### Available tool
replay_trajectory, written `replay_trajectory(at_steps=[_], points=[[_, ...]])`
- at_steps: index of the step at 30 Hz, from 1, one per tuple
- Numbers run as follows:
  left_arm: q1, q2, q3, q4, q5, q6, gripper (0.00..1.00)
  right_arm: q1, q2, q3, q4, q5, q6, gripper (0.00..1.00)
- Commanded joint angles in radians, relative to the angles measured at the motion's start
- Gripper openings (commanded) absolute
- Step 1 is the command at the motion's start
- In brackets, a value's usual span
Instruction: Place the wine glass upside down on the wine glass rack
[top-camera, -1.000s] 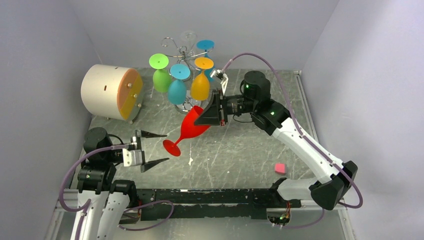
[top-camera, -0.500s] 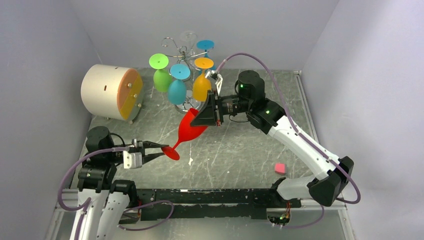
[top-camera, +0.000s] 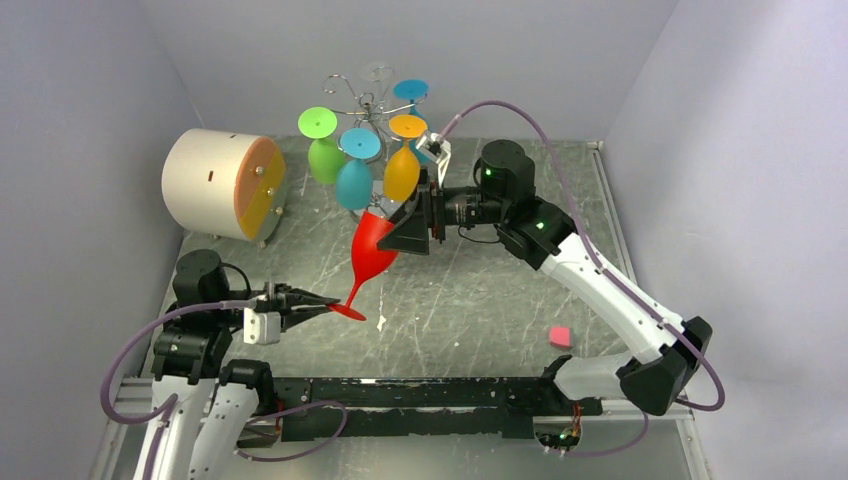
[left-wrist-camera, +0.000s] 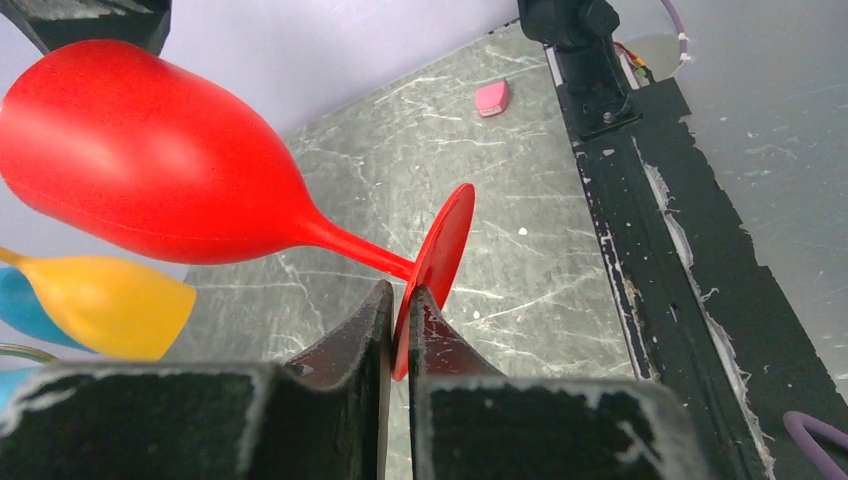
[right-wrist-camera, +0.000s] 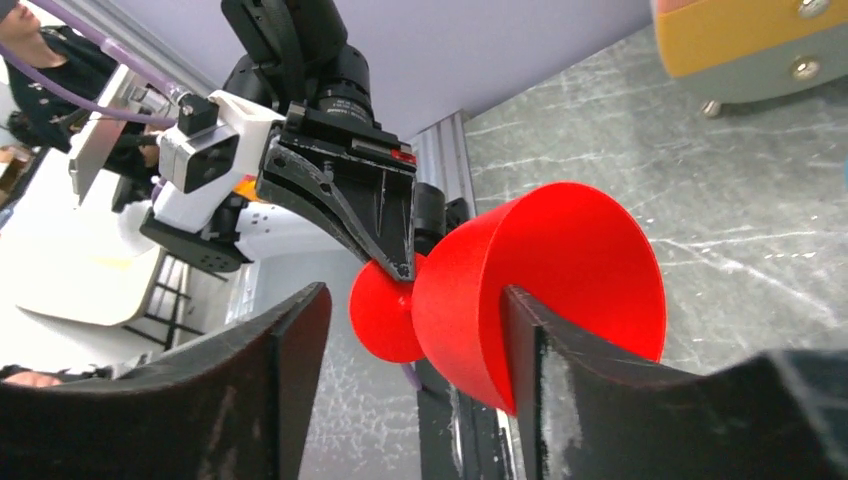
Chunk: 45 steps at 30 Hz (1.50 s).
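The red wine glass (top-camera: 370, 255) hangs tilted over the table, bowl up and back, foot down and forward. My left gripper (top-camera: 335, 303) is shut on the edge of its round foot (left-wrist-camera: 440, 250), which sits pinched between the two fingers in the left wrist view. My right gripper (top-camera: 408, 228) is open at the bowl (right-wrist-camera: 540, 290). One finger (right-wrist-camera: 560, 390) lies inside the rim and the other (right-wrist-camera: 290, 370) stands apart from the glass. The silver wire wine glass rack (top-camera: 365, 100) stands at the back, with several coloured glasses hanging upside down on it.
A cream cylinder with an orange end (top-camera: 222, 184) lies at the back left. A small pink object (top-camera: 560, 336) lies on the table at the right. A black strip (top-camera: 420, 392) runs along the near edge. Walls close in the left, back and right sides.
My left gripper moved right and shut on the glass foot. My right gripper opened round the bowl. The glass swung more upright and a little to the left.
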Motion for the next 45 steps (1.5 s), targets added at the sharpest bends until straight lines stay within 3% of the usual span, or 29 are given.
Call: replay_trajectory(at_steps=[1,2,3,13,18,23,33,36,45], points=[[0.008,-0.012,0.025,-0.005,-0.054,0.039,0.07,0.007,-0.075,0.003,-0.008,0.048,-0.036,0.74],[0.008,-0.011,0.030,-0.010,-0.053,0.046,0.07,0.007,-0.083,0.001,-0.008,0.059,-0.040,0.95],[0.008,-0.011,0.036,-0.016,-0.055,0.052,0.07,0.007,-0.089,0.000,-0.010,0.075,-0.044,0.99],[0.008,-0.026,0.059,-0.019,-0.096,0.047,0.07,0.007,-0.177,-0.037,-0.022,0.251,-0.089,1.00],[0.008,-0.058,0.051,0.049,-0.175,-0.037,0.07,0.008,-0.226,-0.071,0.019,0.321,-0.097,1.00],[0.008,-0.114,0.029,0.274,-0.457,-0.316,0.07,0.008,-0.249,-0.092,0.042,0.359,-0.099,1.00],[0.009,-0.137,0.070,0.439,-0.757,-0.580,0.07,0.007,-0.247,-0.102,0.041,0.375,-0.103,1.00],[0.008,-0.117,0.081,0.515,-0.887,-0.744,0.07,0.007,-0.253,-0.117,0.058,0.372,-0.099,1.00],[0.008,0.051,0.273,0.419,-1.213,-1.024,0.07,0.007,-0.270,-0.121,0.045,0.392,-0.122,1.00]])
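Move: The left gripper already pinches the foot of the red wine glass. The rack's empty hook is about 46 cm ahead of it, nearly in line and level; the hanging green glass is roughly 39 cm ahead, 4 cm left and 8 cm below, the blue one 34 cm ahead, 4 cm right and 9 cm below. From the right gripper, whose fingers straddle the bowl, the red glass's middle lies some 3 cm back, 3 cm left and 4 cm below. Finish opening the right gripper wide and draw it off the red bowl, first rightward and up, then slightly forward. Keep the left fingers pinched on the foot; creep at first, then lift the glass about 14 cm while carrying it forward towards the rack and left. Swing the wrist counter-clockwise some 50 degrees, rolling its left side down. ##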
